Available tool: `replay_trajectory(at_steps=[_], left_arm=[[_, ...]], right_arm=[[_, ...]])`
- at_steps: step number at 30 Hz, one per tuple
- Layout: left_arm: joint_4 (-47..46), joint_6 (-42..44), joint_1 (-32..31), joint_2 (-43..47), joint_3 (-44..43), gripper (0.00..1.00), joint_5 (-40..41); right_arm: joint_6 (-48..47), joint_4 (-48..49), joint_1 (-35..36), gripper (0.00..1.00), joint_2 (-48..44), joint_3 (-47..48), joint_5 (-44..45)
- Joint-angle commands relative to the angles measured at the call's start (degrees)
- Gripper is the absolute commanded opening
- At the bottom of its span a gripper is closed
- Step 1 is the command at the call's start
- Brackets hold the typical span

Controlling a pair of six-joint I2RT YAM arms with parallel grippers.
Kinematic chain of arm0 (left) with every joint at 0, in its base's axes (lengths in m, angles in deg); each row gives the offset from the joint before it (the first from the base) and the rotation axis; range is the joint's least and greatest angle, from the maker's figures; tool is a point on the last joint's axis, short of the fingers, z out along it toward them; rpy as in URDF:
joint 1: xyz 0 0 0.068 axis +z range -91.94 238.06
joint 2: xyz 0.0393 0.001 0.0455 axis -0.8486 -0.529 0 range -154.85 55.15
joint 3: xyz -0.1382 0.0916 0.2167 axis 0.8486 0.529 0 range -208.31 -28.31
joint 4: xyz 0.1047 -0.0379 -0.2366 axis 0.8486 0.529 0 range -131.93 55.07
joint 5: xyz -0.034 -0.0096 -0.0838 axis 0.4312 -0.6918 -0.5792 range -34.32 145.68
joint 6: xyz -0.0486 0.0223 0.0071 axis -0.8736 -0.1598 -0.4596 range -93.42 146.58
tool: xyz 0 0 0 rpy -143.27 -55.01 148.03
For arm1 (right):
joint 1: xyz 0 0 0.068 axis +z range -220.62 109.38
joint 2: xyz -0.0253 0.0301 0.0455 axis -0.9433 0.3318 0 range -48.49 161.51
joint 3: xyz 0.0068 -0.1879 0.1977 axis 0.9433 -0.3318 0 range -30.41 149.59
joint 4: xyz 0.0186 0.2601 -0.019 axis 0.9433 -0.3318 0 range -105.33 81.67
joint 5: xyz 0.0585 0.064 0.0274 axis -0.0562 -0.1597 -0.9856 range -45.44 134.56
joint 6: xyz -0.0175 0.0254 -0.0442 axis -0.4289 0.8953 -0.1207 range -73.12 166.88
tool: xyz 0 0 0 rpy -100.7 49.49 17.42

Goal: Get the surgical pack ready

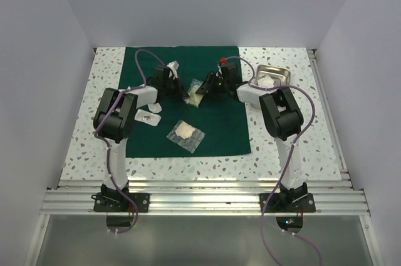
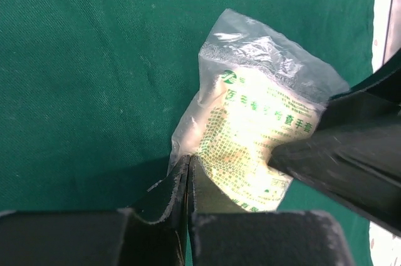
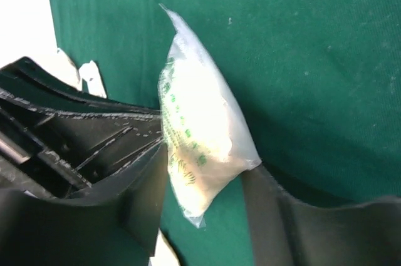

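A dark green cloth [image 1: 219, 128] lies flat on the table. Near its middle a clear gauze pouch [image 1: 193, 99] with green print hangs between my two grippers. My left gripper [image 2: 188, 163] is shut on the pouch's [image 2: 257, 122] lower left corner. My right gripper [image 3: 207, 163] stands open round the same pouch [image 3: 200, 122], one finger on each side and touching its edges. From above, the left gripper [image 1: 178, 89] comes in from the left and the right gripper [image 1: 200, 91] from the right. A second pouch [image 1: 186, 134] lies flat on the cloth nearer me. A shiny steel tray [image 1: 282, 69] stands right of the cloth.
Small white packets [image 1: 150, 116] lie at the cloth's left edge under the left arm. The white piece at the back of the left gripper is part of the gripper. Something white sits in the tray. White walls close in the speckled table on three sides.
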Motion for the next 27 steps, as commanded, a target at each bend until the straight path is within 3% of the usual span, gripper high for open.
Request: replay_trajectory(at_steps=[1,3,4,5,7,13,18,27], left_arm=[[-2.1,-0.7,-0.2,3.2,0.9,0.05,-1.2],[-2.5,-0.3,-0.2,4.6,1.6,0.12,-0.3],[-2.0,0.4,-0.2,6.5,1.8,0.15,0.6],[-0.7,0.7,-0.1,7.4,1.8,0.24,2.8],[1.8,1.5,0.6,10.8,2.1,0.31,5.0],[6.3,1.3,4.2,22.2,7.0,0.67,16.8],[5.8,-0.1,8.5,30.6,14.6,0.76,22.3],[0.7,-6.7,13.3,37.2,26.4,0.85,28.4]], right_arm=[[2.9,3.6,0.1,0.42,0.6,0.8,1.0],[3.4,4.0,0.1,0.34,0.5,0.7,1.2],[3.7,4.3,0.1,0.25,0.3,0.5,1.4],[3.7,4.5,0.1,0.21,-0.1,0.2,1.6],[3.6,4.4,0.0,0.19,-1.2,-0.4,2.3],[3.4,4.5,-3.1,0.19,-6.4,-2.8,1.1],[2.7,4.7,-11.0,0.18,-13.2,-7.6,-0.6],[0.1,-0.8,-26.6,0.18,-22.6,-14.2,0.0]])
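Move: The printed packet, still gripped by the left hand, lies about 3 cm right of it and 2 cm ahead; from the right hand it is some 3 cm to the left and level. From the right hand, the tray lies roughly 27 cm right, 1 cm ahead and 6 cm below. The cotton packet lies on the cloth about 16 cm back of the left hand, straight behind and 4 cm below. Right fingers pinch the packet; left lets go, withdrawing leftward; right carries it about 25 cm rightward towards the tray. ##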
